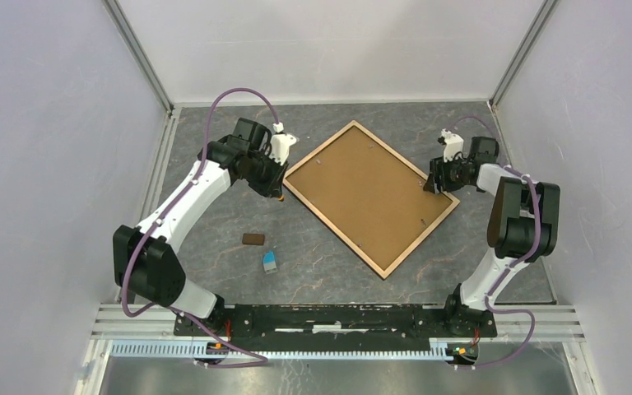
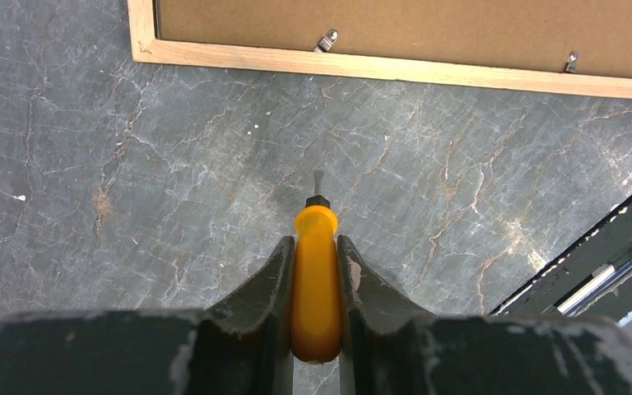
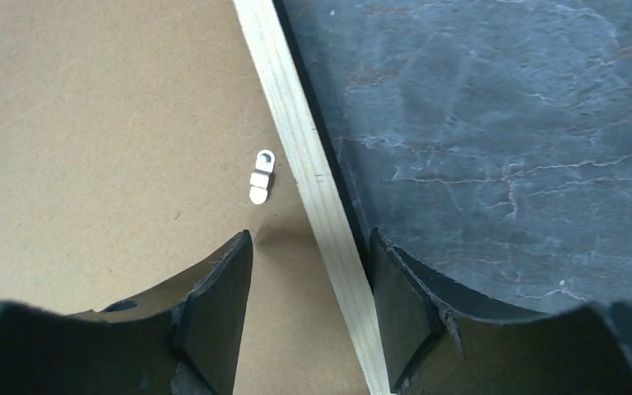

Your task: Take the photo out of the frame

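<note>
The frame (image 1: 334,230) lies face down in the middle of the table, its brown backing board (image 1: 368,191) up inside the light wood rim (image 3: 309,164). The photo is hidden under the board. My left gripper (image 1: 278,189) hovers just off the frame's left corner, shut on an orange-handled screwdriver (image 2: 316,280) whose tip points down at the table. My right gripper (image 1: 433,183) is at the frame's right edge. It (image 3: 309,247) stands open astride the rim, one finger over the board, the other over the table. A small metal clip (image 3: 261,176) sits on the board just ahead.
A small brown block (image 1: 253,239) and a small blue-and-white object (image 1: 270,262) lie on the table left of the frame. Two more clips (image 2: 326,39) (image 2: 572,61) show along the rim in the left wrist view. White walls enclose the table.
</note>
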`<state>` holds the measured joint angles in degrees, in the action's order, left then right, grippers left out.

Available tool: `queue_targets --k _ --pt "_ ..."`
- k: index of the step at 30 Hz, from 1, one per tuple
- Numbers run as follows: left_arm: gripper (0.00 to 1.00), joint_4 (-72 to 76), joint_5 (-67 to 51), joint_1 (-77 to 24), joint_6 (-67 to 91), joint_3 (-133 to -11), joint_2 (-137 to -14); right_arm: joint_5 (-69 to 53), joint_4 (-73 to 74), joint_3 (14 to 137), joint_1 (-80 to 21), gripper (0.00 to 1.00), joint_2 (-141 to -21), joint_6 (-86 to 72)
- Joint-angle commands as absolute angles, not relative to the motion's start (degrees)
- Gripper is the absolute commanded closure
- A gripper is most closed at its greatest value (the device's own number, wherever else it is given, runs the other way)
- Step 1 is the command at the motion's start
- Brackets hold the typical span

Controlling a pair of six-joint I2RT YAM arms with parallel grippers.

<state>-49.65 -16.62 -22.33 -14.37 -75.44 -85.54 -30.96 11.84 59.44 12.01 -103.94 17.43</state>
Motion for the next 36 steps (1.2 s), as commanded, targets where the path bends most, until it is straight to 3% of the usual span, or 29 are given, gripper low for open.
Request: queue_targets --k 1,9,15,28,32,36 --pt "0.98 -49.55 -17.39 -22.37 -12.01 -76.91 -82.77 -31.99 18.08 65.24 8.65 0.4 -101.05 21.56" --pt "0.98 -49.61 -17.51 -22.4 -12.09 -76.56 -82.39 -24.64 19.48 80.39 -2.82 0.41 -109.78 22.12" --pt "0.98 -49.5 -16.61 -22.36 -12.7 -75.9 -81.67 -20.31 20.56 88.37 -5.46 0.44 -117.39 21.35" --pt "0.98 -49.48 -16.57 -22.38 -13.04 -75.41 -81.66 -10.91 19.04 90.88 -6.65 0.49 -125.54 24.18" --pt "0.98 -49.04 -16.66 -22.33 -13.0 -75.24 -81.74 -9.27 20.24 91.05 -6.56 0.61 -126.6 25.65" --pt "0.98 -49.04 -16.61 -22.34 -13.01 -75.35 -81.92 -12.31 23.05 91.53 -5.23 0.83 -126.66 24.49"
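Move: The frame lies back up, turned askew. The middle of its far-right rail, where the right fingers next close, is about 10 cm ahead of the right hand and 9 cm to its left, at finger height. A metal clip sits some 5 cm left and 2 cm ahead, and the frame's right corner roughly 5 cm right and 3 cm back. From the left hand, that rail's middle is about 34 cm right, 18 cm ahead and 13 cm lower. The frame's far-right rail is straddled by the right hand's already open fingers; they rise clear by about 7 cm while the hand swings forward and left along the rail. The hand comes down over the rail some 15 cm farther on, its wrist turning about 15 degrees counter-clockwise and tilting left side down, and the fingers close to pinch the rail from both sides. ##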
